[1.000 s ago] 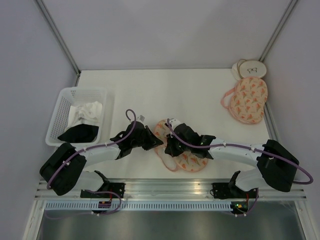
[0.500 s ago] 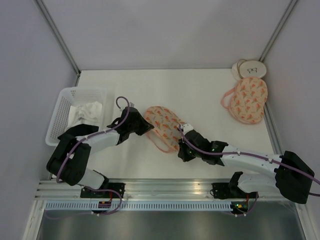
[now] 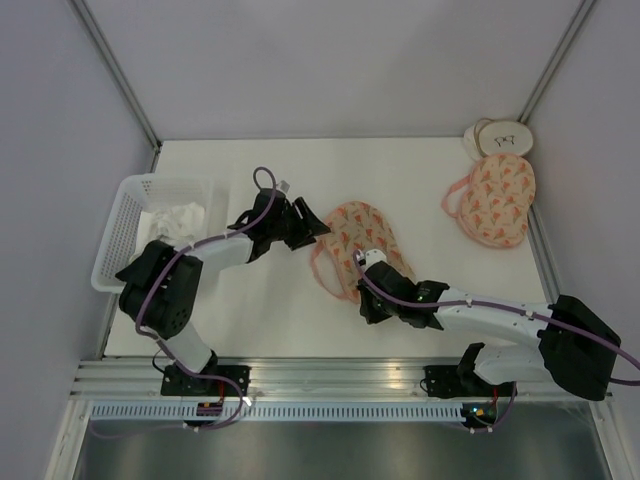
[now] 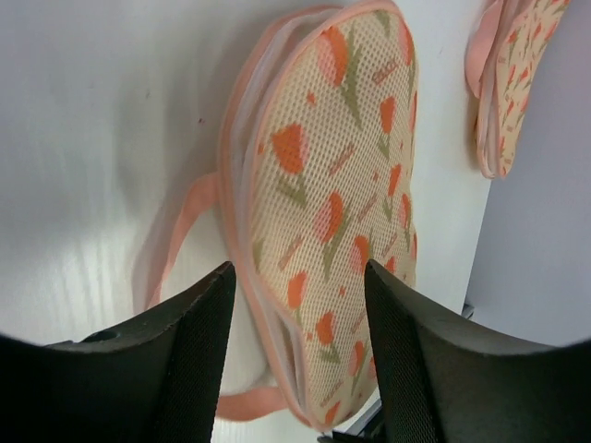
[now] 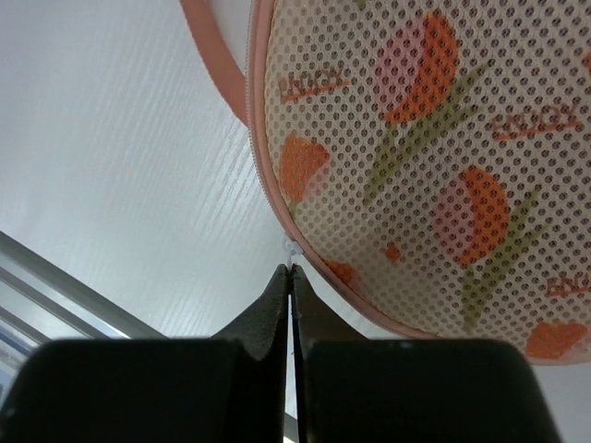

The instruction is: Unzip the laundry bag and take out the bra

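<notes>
The laundry bag is a peach mesh pouch with orange print and pink trim, lying mid-table. My left gripper is open at the bag's left end. In the left wrist view the bag reaches down between the spread fingers, its zip edge and pink loop showing. My right gripper is at the bag's near edge. In the right wrist view the gripper is shut on the small white zip pull beside the bag. No bra shows.
A white basket with white and black clothes stands at the left. A rounder pouch of the same print lies at the far right, also in the left wrist view. Round white pads lie behind it.
The bag has shifted right and farther back, and now lies more rounded. My left gripper has moved up and right with it. My right gripper stays at the near edge.
</notes>
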Motion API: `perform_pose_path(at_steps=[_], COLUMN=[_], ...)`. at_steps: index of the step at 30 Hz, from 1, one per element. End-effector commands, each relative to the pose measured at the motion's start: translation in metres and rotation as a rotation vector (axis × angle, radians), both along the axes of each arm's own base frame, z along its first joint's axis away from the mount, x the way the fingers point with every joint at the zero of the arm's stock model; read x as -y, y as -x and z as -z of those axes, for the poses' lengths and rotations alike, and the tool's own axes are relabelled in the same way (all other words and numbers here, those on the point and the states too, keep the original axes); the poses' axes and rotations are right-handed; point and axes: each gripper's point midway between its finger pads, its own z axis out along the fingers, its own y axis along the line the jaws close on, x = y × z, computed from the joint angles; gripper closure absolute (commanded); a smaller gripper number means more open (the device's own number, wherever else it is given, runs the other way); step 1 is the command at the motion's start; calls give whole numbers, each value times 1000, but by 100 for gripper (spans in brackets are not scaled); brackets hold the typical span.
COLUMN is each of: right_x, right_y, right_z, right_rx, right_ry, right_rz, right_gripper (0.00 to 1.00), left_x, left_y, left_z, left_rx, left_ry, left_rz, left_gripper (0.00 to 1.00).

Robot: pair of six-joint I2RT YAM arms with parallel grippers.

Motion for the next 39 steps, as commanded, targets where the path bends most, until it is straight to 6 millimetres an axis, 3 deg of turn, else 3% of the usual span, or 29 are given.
perform_pose_path(at_steps=[1,3,5,6,9,12,18,21,22,23,26,34,36,39], right_x=[-23,-34,-45,-52,-65,-75,-79,-75,-74,-73,-66,-34,-20,8], right_y=[-16,-21,-20,-22,-23,-18,-13,-13,-13,-13,-10,2,4,-3], right_z=[-15,-21,-26,-33,-48,-58,-60,-58,-59,-59,-54,-26,-12,6], right_rx=[40,51,45,57,69,67,55,55,59,61,56,1,-14,-4], right_ry=[-55,-79,-108,-130,-185,-228,-246,-242,-243,-240,-225,-110,-55,61], right_rz=[6,-10,-48,-65,-105,-156,-183,-177,-173,-169,-163,-110,-81,31], right_gripper=[99,99,100,100,99,99,100,100,100,100,100,100,100,100], left_x=[-18,-21,-15,-4,12,24,36,39,41,41,40,13,2,-1], left_y=[25,53,83,97,126,135,126,123,121,122,121,91,78,72], left_z=[-8,-2,10,4,2,-4,-4,3,3,7,12,10,5,-4], left_rx=[16,-11,-43,-42,-50,-34,-47,-67,-60,-69,-72,-31,-16,-3], left_ry=[-40,-33,-29,2,54,91,104,100,107,104,97,51,55,46], left_rz=[-19,-14,20,45,77,82,54,43,44,47,39,-22,-40,15], left_gripper=[37,36,36,36,36,36,36,42,46,62,98,98,98,98])
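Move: The open left hand is above and beyond the laundry bag's zip-side edge, whose grip spot is about 13 cm back, 5 to its right and 5 below; the pink strap's loop is some 11 back, 3 right. The shut right hand already holds the zip pull at the bag's near end; the bag's middle lies about 11 cm ahead of this hand, 2 right, 1 below. Left hand comes back 15 cm, pinches bag edge, eases forward; right swings the zip pull left, returning partway. ##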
